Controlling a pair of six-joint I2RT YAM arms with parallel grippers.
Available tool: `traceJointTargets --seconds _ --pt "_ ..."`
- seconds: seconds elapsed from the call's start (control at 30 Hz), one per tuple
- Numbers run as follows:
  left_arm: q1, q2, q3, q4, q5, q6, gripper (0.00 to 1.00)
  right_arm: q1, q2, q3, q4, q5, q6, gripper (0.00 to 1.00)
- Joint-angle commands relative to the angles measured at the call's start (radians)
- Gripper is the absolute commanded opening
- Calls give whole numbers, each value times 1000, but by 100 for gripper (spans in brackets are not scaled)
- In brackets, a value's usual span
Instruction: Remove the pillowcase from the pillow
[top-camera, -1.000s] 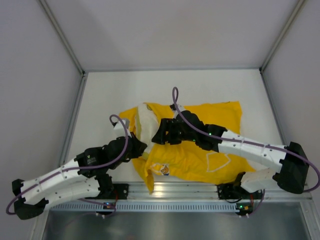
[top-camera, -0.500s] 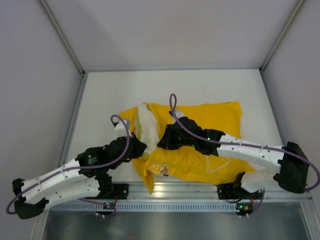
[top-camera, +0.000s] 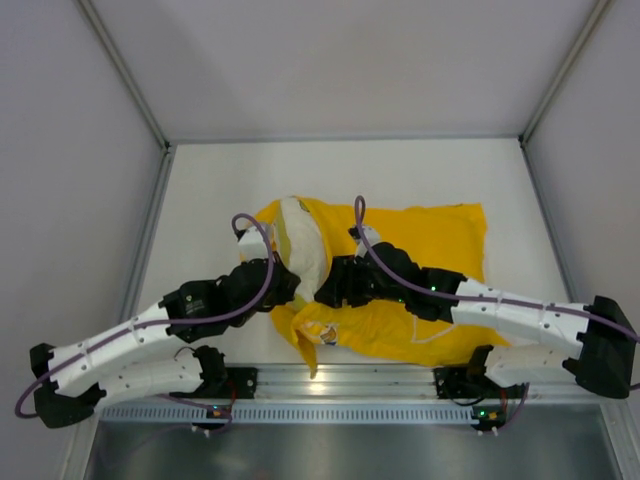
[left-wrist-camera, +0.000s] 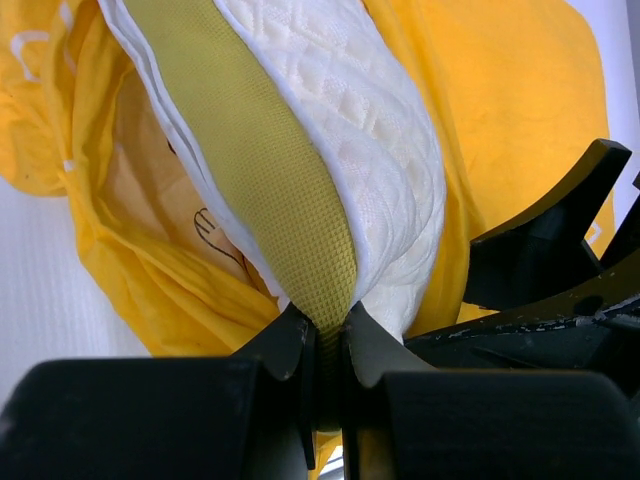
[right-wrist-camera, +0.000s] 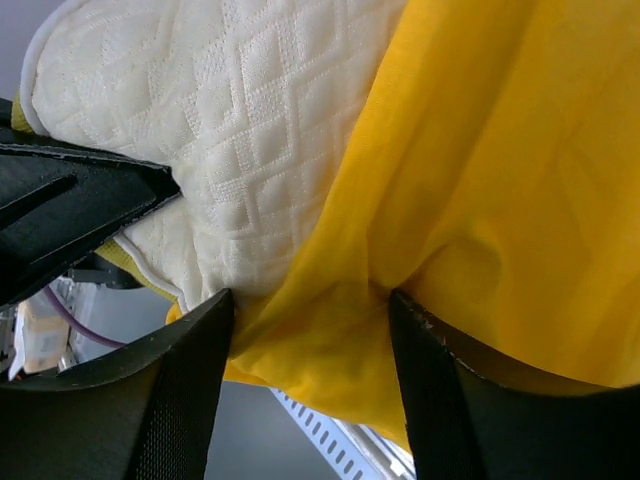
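The yellow pillowcase lies crumpled mid-table, and the cream quilted pillow bulges out of its left end. My left gripper is shut on the pillow's olive mesh edge band, which runs straight into my left gripper; the pillow and pillowcase rise behind it. My right gripper sits just to the right, against the pillowcase. In the right wrist view my right gripper is open, with a fold of pillowcase bunched between its fingers, beside the pillow.
An aluminium rail runs along the near table edge, just below the cloth. White enclosure walls close in the left, right and back. Purple cables loop above both wrists. The two grippers are almost touching.
More of the pillow has come out of the pillowcase and bulges higher. My left gripper has risen with the edge band. My right gripper has moved nearer, having shut and reopened.
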Motion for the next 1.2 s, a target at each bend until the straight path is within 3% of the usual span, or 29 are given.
traceJointTargets --seconds 0.0,0.2,0.4,0.53,0.57,0.77,1.17 --pt "2 -29 0 155 -40 -25 0 34 55 66 -43 -55 -36 63" --pt "4 -46 -11 166 -34 -19 0 60 90 109 -25 -55 -21 62" --pt "4 -40 24 165 -59 11 0 83 64 42 -19 -52 8 42" --pt "4 -44 36 165 -75 20 0 87 12 -18 -19 -37 19 13" --pt "4 -46 38 165 -78 21 0 87 -11 -41 -20 -35 20 10" --pt "4 -52 58 163 -85 32 0 87 -76 -113 -43 -8 31 3" --pt "4 -84 259 116 -75 112 0 70 -223 -181 -309 313 49 0"
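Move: Just off the right hand's open fingers, the pillowcase's bunched edge lies about 2 cm to its left, 1 cm back and 2 cm below. The bare white part of the pillow is centred some 8 cm ahead and 5 cm left of that hand, about 5 cm below. The left hand still grips the pillow's olive band; from it the pillowcase edge lies roughly 5 cm to the right, level in reach and 5 cm lower. Nudging about 2 cm left into the cloth beside the pillow, the right hand shuts its fingers on the pillowcase edge while drawing back and down some 3 cm, then drags the pinched cloth about 7 cm to the right, away from the left hand. The left hand keeps its pinch on the olive band, stays nearly still, then lifts about 6 cm late on. ##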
